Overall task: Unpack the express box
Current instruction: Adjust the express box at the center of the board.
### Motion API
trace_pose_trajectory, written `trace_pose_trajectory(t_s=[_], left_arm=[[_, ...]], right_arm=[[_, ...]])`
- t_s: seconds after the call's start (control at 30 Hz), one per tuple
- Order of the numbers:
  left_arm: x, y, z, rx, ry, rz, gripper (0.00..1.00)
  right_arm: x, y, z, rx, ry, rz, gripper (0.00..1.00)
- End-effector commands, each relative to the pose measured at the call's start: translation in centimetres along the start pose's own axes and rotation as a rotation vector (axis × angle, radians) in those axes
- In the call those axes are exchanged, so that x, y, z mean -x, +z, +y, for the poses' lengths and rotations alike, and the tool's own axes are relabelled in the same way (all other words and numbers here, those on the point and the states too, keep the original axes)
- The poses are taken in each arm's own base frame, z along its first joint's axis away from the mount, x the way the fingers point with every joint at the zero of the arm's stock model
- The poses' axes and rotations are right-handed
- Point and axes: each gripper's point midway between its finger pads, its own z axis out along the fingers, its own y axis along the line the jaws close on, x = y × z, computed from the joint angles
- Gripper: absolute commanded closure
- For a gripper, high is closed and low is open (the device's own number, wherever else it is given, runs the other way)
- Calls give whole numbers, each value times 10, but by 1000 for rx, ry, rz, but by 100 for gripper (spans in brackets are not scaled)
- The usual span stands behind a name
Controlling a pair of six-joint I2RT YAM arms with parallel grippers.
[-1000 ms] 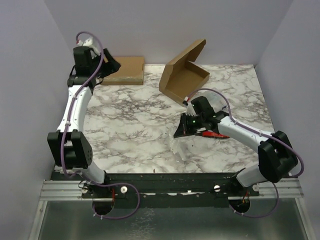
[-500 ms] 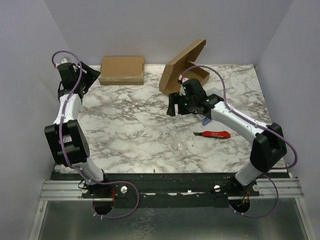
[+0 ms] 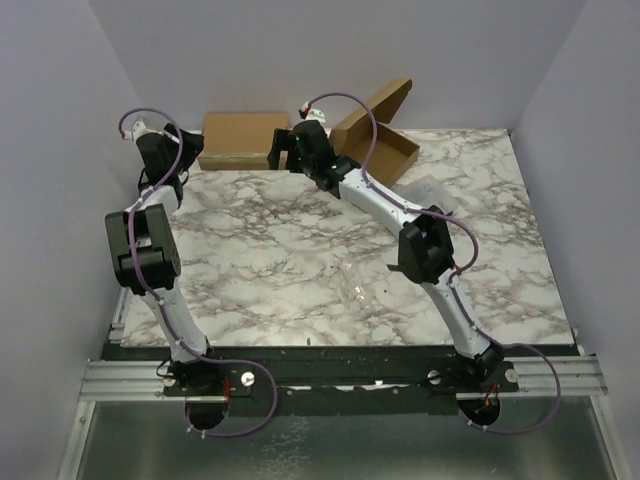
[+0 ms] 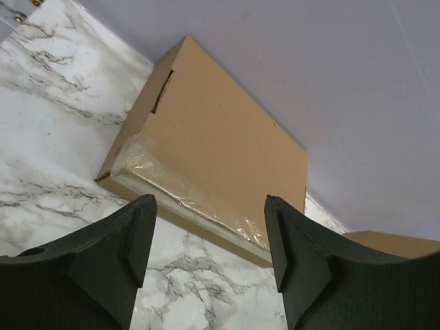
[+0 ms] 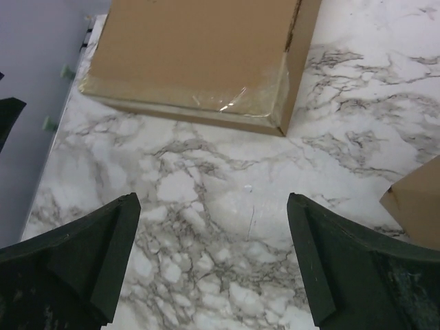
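A shut brown express box (image 3: 243,139), its near edge sealed with clear tape (image 4: 199,204), lies flat at the back left of the marble table (image 3: 280,260). My left gripper (image 3: 188,152) stands open just left of it, and the left wrist view shows the box (image 4: 213,148) ahead between the black fingers (image 4: 120,247). My right gripper (image 3: 281,149) is open at the box's right end, with nothing between its fingers (image 5: 330,265); the box (image 5: 199,55) lies just beyond them.
A second brown box (image 3: 375,148) stands open at the back, right of the sealed one, its lid raised; a corner of it (image 5: 416,206) shows in the right wrist view. A sliver of a red tool (image 3: 457,268) shows by the right arm's elbow. Lilac walls close in the table.
The right gripper opened, left the red tool on the table and swung from the front right to the sealed box at the back. The left gripper drew back a little to the left.
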Motion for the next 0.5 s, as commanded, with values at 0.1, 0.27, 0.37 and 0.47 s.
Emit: trace_pose_trajectory(t_s=[0.1,0.27,0.37,0.47], left_arm=[[-6,62,-9,-55,-1,-85,30],[1,73,6,7,71,-111,29],[-3,82,14,22,101,-89,28],[-10,87,28,51,123,-65,28]], right_arm=[[27,46,-15,-59,17,-237,0],[28,68,-22,-25,53,-294,0],[25,80,-34,-16,101,-302,1],[22,89,-37,7,113,-313,1]])
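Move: The closed express box lies about 10 cm ahead of the empty left hand, 12 cm to its right and some 12 cm below. From the open right hand that box is roughly 13 cm ahead, 12 cm to the left and 11 cm down. The opened box with its raised lid stands about 22 cm to the right hand's right and 6 cm farther out. Both open hands reach about 7 cm forward towards the closed box, sinking slightly, the right tipping its fingers up. ##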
